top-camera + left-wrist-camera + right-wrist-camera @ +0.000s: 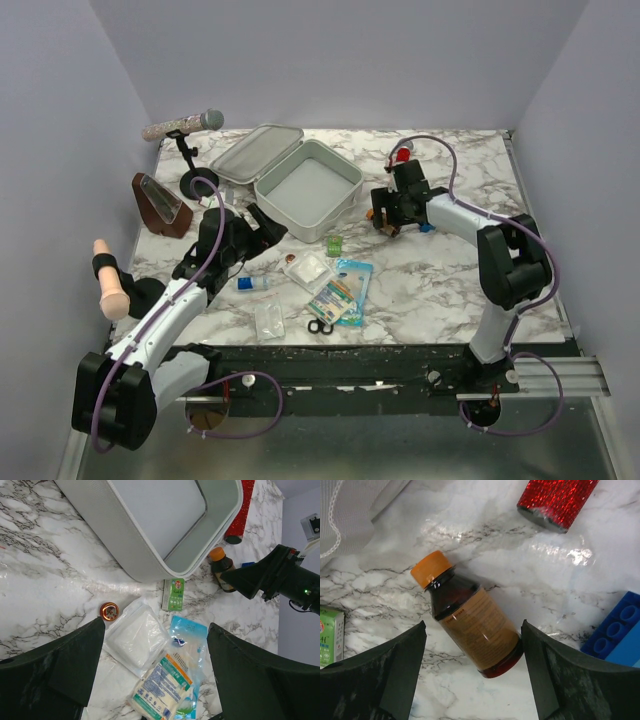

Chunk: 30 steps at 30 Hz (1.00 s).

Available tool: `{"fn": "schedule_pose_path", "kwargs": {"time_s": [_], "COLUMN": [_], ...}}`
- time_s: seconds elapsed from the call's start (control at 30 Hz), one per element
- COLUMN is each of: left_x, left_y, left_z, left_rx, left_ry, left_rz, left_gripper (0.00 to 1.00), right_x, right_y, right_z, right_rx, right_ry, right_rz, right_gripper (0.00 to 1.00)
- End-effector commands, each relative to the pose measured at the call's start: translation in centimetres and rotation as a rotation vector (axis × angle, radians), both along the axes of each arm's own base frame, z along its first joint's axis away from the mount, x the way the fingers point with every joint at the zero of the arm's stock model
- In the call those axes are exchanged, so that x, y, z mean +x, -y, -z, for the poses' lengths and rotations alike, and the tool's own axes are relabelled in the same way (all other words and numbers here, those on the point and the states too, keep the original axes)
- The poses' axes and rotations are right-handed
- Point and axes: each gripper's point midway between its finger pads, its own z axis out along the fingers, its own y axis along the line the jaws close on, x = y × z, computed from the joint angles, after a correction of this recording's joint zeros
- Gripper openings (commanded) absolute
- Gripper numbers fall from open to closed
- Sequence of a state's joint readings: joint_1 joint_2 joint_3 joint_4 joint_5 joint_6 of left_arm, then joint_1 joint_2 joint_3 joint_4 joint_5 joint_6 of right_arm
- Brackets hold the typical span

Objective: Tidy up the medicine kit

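The medicine kit (305, 190) is a pale grey tin standing open, its lid (258, 153) laid back to the left; its inside (150, 525) looks empty. My left gripper (157, 630) is open above a white gauze packet (137, 637) and a blue-green pouch (172, 680). My right gripper (473, 630) is open around a brown bottle (470, 622) with an orange cap, which lies on the table. The right finger is at the bottle's base and the left finger is well apart from it. In the top view the right gripper (388, 215) is just right of the kit.
A small green box (333, 244) and a round orange tin (109, 611) lie by the kit's front. A red glitter cylinder (557, 500) and a blue brick (617, 632) are near the bottle. Scissors (320, 326), a clear packet (268, 318), a vial (250, 283) and a microphone stand (190, 180) are also about.
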<state>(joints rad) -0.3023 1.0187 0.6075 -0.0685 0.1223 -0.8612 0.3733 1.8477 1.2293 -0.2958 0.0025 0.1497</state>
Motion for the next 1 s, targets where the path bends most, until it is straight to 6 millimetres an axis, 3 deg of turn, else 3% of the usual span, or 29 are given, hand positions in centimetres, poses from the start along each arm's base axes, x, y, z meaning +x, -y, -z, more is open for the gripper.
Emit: {"fn": "schedule_pose_path", "kwargs": {"time_s": [0.0, 0.17, 0.4, 0.57, 0.8, 0.9, 0.97], "left_x": [0.1, 0.1, 0.2, 0.1, 0.3, 0.2, 0.2], "left_y": [0.5, 0.7, 0.8, 0.5, 0.5, 0.4, 0.2], "left_z": [-0.9, -0.5, -0.4, -0.4, -0.6, -0.8, -0.9], "left_rx": [-0.017, -0.026, -0.029, -0.017, -0.013, -0.004, -0.003], "left_ry": [0.024, 0.018, 0.010, 0.010, 0.011, 0.010, 0.016], "left_rz": [0.027, 0.032, 0.031, 0.023, 0.018, 0.017, 0.012], "left_gripper": [0.93, 0.93, 0.93, 0.93, 0.93, 0.93, 0.93], "right_x": [-2.2, -3.4, -2.6, -2.8, -2.8, -2.9, -2.6], "right_y": [-1.3, -2.3, -0.9, -1.0, -1.1, -1.0, -0.9], "right_z": [0.4, -0.2, 1.1, 2.0, 1.6, 0.0, -2.4], "right_rx": [0.035, 0.043, -0.049, -0.046, -0.041, -0.025, -0.005], "right_ry": [-0.083, -0.078, -0.100, -0.128, -0.115, -0.075, -0.014], "right_rz": [-0.020, -0.050, 0.001, 0.009, 0.002, 0.005, 0.009], "right_gripper": [0.84, 0.84, 0.81, 0.72, 0.54, 0.49, 0.45]}}
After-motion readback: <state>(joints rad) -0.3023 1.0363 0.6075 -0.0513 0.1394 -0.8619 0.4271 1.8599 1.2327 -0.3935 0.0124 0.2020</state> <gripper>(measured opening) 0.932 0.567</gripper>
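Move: The brown medicine bottle lies on its side right under the right hand's open fingers, roughly 2 cm down and 1 cm ahead. From that hand, the red tube is about 13 cm ahead and 4 cm right, the blue brick 9 cm right and level with it, the green box 11 cm left and 4 cm back. The bottle is some 26 cm right, 8 cm ahead and 13 cm below the left hand. The right hand draws back about 3 cm and at first some 2 cm left, low over the bottle and towards its base half, tipping the fingers about 5 degrees steeper. It then eases slightly back to the right and sinks about 1 cm as the fingers close from wide open to a little over half, pinching the base half of the bottle from both sides, with the cap pointing forward. ##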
